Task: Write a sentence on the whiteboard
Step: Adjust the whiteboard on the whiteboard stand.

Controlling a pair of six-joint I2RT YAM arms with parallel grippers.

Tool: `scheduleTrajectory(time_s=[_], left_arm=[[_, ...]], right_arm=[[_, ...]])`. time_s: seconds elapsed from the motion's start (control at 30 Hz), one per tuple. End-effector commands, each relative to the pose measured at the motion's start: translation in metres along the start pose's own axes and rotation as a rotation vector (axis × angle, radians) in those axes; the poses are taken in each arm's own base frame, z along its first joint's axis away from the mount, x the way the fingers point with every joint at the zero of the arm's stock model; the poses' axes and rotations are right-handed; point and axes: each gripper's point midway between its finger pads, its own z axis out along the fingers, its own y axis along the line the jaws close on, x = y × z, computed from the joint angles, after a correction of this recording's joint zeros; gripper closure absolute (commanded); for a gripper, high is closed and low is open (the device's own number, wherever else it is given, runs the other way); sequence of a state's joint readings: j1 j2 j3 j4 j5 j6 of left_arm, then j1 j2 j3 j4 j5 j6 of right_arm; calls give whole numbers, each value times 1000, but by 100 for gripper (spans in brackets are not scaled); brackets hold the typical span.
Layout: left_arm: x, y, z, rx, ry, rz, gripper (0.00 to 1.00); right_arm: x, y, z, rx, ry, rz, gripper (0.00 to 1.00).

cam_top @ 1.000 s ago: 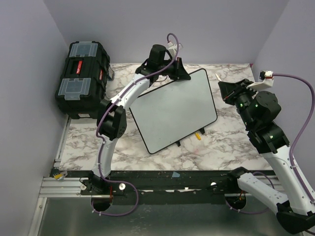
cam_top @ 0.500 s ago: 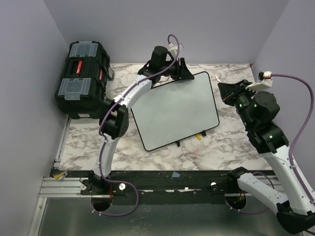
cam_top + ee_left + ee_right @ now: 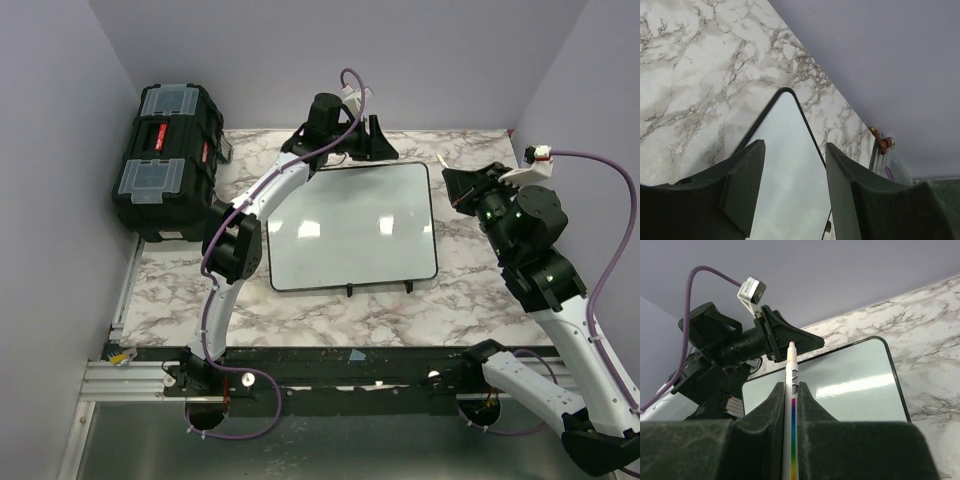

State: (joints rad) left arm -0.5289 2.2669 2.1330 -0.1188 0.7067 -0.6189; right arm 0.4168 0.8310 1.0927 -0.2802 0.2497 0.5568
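Note:
The whiteboard (image 3: 350, 225) lies flat on the marble table, its long sides parallel to the front edge. I see no sentence on its white surface. My left gripper (image 3: 375, 142) hangs open at the board's far edge; in the left wrist view the gripper (image 3: 795, 150) has a corner of the whiteboard (image 3: 785, 130) showing between its spread fingers, untouched. My right gripper (image 3: 455, 182) hovers off the board's right side, shut on a white marker (image 3: 791, 360) with a rainbow stripe. In the right wrist view its tip points toward the left gripper.
A black toolbox (image 3: 165, 160) stands at the table's far left. Purple walls close in the back and both sides. An aluminium rail (image 3: 130, 375) runs along the front edge. An orange knob (image 3: 882, 142) sits past the table's edge.
The whiteboard was held tilted and skewed by the left gripper. The gripper has opened and let it go, and the board now lies flat and square. The right arm has barely moved.

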Motion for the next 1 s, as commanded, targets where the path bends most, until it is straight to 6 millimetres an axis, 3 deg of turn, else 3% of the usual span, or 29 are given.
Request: scheduleTrajectory(time_s=[0.0,0.5,0.67,0.8,0.97], left_arm=[[-20,-24,-7,18,-59,42,47],[-16,-31,-9,7,-75,63,47],[-21,-33,-12,-9,-52,105,41],[-24,-29,-23,-34,-27,134,31],[-27,-17,-52,-76,0,158,23]], right_arm=[[-1,-6,-2,21,-9,-4,99],[-1,-5,-1,19,-9,-4,99],[0,-5,-1,19,-7,-8,99],[-1,-5,-1,20,-9,-11,99],[0,-5,-1,18,-2,-16,99]])
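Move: The whiteboard's middle is roughly 14 cm back, 8 cm left and 8 cm below the left hand, which hovers at the board's far edge. The board's far right corner lies about 10 cm right, 2 cm back and 2 cm lower; the marker is some 10 cm right, 14 cm back and 13 cm higher, in the right hand. From that right hand the board's middle is about 7 cm ahead, 17 cm left and 22 cm down. At the whiteboard's far edge, the left hand dips about 1 cm, then rises some 3 cm, fingers opening wider. ##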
